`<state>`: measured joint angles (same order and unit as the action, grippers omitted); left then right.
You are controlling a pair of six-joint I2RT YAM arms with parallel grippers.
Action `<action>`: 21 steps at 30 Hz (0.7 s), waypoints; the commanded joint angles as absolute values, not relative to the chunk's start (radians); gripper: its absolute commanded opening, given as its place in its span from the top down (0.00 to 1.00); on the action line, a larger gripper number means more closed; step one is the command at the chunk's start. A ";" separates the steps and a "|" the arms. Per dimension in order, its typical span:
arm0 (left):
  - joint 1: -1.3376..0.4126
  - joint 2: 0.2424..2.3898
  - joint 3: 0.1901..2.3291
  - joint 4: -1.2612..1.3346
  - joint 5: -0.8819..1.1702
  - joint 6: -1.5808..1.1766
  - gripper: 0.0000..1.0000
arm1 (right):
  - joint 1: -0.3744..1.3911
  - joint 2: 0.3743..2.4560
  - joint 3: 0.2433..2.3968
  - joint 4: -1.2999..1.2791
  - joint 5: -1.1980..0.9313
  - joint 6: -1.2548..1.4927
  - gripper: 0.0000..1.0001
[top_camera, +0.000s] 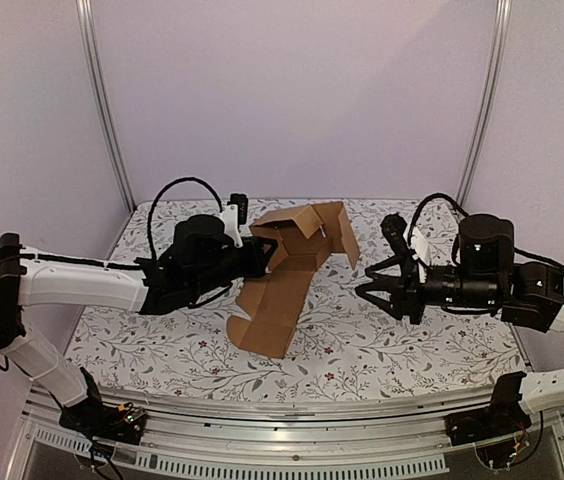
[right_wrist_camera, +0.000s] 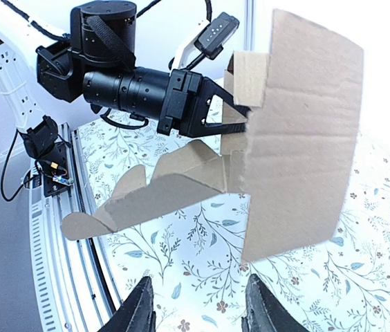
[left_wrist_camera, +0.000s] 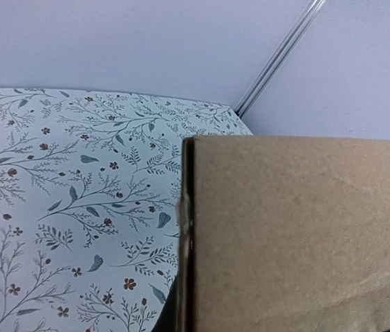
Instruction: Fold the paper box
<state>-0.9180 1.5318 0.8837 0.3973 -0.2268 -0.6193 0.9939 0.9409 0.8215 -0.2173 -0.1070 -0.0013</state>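
The paper box [top_camera: 292, 270] is a brown die-cut cardboard sheet, partly folded. Its upper panels stand raised at mid-table and a long flap hangs in the air over the cloth at the front. My left gripper [top_camera: 260, 255] is shut on an upper panel's edge. In the left wrist view the cardboard [left_wrist_camera: 299, 235] fills the right half, its edge pinched against a dark finger [left_wrist_camera: 173, 311]. My right gripper [top_camera: 364, 288] hangs open to the right of the box, apart from it. In the right wrist view its gripper [right_wrist_camera: 202, 308] has only cloth in its gap, with the box [right_wrist_camera: 299, 152] ahead.
The table [top_camera: 392, 340] is covered with a floral cloth. A metal rail [top_camera: 292, 420] runs along its near edge by the arm bases. White walls and two upright frame posts [top_camera: 102, 100] close in the back and sides.
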 commanded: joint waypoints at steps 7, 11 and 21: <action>-0.877 1.506 0.813 0.426 -0.242 -0.495 1.00 | 0.979 0.910 0.881 -0.462 -0.018 -0.043 0.50; -0.874 1.500 0.789 0.445 -0.229 -0.429 1.00 | 0.915 0.936 0.929 -0.513 -0.055 -0.045 0.47; -0.873 1.501 0.728 0.531 -0.163 -0.385 1.00 | 0.847 1.048 0.985 -0.429 -0.182 -0.086 0.30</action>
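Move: The left hand holds the paper box high off the table. From that hand the upright side flap is about 14 cm to the right, nearly level front to back and some 3 cm higher; the folded top panel is about 4 cm ahead, 4 cm right and 4 cm up, and the tail panel hangs about 8 cm back and 7 cm lower. From the empty right hand the side flap is roughly 13 cm ahead, 6 cm left and slightly lower. Keeping its pinch on the cardboard, the left hand lowers the box about 4 cm and carries it some 2 cm left, rolling roughly 10 degrees so its left side rises. The right hand, touching nothing, first eases right and down, then swings about 3 cm forward while still drifting right, its fingers opening wider beside the side flap. ##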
